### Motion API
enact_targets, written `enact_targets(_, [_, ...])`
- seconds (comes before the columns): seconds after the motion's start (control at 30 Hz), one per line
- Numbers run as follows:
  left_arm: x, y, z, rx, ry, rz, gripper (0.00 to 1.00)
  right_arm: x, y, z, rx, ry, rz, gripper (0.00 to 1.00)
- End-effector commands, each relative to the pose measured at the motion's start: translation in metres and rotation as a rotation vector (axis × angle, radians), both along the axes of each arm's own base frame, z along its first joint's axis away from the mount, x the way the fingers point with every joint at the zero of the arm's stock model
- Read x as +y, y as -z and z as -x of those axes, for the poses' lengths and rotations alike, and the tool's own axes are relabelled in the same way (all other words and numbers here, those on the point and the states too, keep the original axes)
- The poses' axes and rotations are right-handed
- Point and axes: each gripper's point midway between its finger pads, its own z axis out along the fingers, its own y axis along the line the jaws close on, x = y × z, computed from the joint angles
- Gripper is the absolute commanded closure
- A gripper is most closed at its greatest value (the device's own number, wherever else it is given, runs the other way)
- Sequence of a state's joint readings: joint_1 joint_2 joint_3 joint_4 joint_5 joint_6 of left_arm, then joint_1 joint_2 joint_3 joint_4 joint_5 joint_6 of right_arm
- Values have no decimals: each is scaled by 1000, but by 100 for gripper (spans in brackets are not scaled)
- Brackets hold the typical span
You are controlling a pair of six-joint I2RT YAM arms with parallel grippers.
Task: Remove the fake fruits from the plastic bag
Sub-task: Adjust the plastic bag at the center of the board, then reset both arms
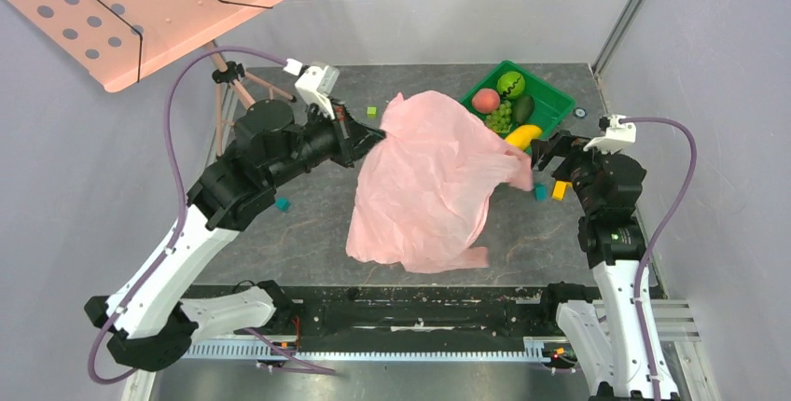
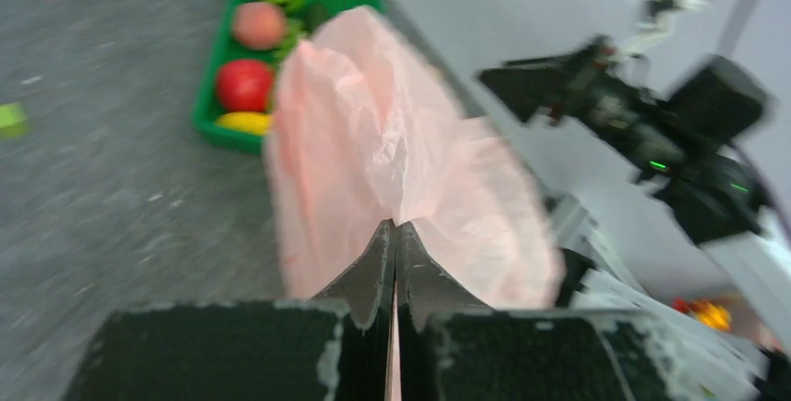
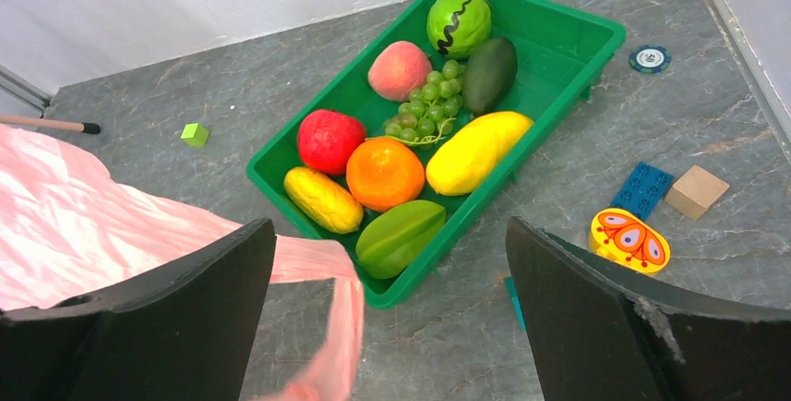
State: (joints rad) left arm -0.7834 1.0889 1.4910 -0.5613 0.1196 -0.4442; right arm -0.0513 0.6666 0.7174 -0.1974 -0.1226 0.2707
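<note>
The pink plastic bag point(image 1: 424, 182) hangs crumpled from my left gripper point(image 1: 373, 140), which is shut on its upper edge; in the left wrist view the jaws point(image 2: 396, 226) pinch the film point(image 2: 373, 140). The fake fruits lie in a green tray point(image 3: 560, 23): red apple point(image 3: 330, 140), yellow mango point(image 3: 478, 151), green grapes point(image 3: 427, 107) and a dark green oval fruit point(image 3: 489, 73). My right gripper point(image 3: 390, 226) stands wide open just in front of the tray. A loose bag handle point(image 3: 345, 326) dangles beside its left finger, not gripped.
The tray also holds a peach point(image 3: 398, 69), a green ball point(image 3: 458, 22), an orange point(image 3: 384, 172), a bumpy yellow fruit point(image 3: 323, 199) and a green starfruit point(image 3: 399, 236). A blue brick point(image 3: 642, 188), wooden block point(image 3: 697, 191) and butterfly piece point(image 3: 631, 238) lie right of it. The music stand point(image 1: 140, 0) is back left.
</note>
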Motion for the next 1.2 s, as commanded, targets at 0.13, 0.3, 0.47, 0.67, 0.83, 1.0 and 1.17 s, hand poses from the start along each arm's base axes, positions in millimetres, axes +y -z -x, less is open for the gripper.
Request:
enact_targets(0.13, [75,121,-91,140,-415,-190,98,-3,-6,2,-31,13,21,3])
enact_targets(0.3, [93,171,-120,209,-526,-262,87,-2,-2,4,-18,7,30,2])
enact_targets(0.47, [100,186,-127,241,-573,-258,37,-7,2,9,-5,24,59,2])
enact_targets(0.67, [111,176,-116,223,-582,-252,0,-2,15,14,22,-9,66,2])
enact_targets(0.83, [127,192,-95,266,-604,-310,0,2,27,21,22,-38,75,2])
enact_targets(1.0, [142,213,-69,330,-611,-378,0,-13,40,31,-1,59,78,2])
enact_targets(1.17, [159,229,-52,314,-636,-414,0,-16,66,34,67,75,80,2])
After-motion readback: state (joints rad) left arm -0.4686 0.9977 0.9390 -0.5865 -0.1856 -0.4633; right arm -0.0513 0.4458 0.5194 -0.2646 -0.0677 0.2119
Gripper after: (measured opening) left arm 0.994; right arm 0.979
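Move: The left hand, shut on the bag's rim, is high up with the bag billowing off to its right. The clear middle of the table, where the bag is going, lies about 40 cm below it and some 5 cm ahead, 2 cm right. The green tray stands around 25 cm ahead and 25 cm to the right, the small teal block 27 cm left and 3 cm ahead. From the open, empty right hand the table middle is about 30 cm left, 3 cm back and 25 cm down. Still pinching the bag's rim, the left hand swings it down about 21 cm while going forward and left some 10 cm each, turning counter-clockwise and tipping down. It then opens wide and lets go well above the table, drawing back and farther left with the fingers apart. Late on, the open right hand sinks about 5 cm and eases back a little. ##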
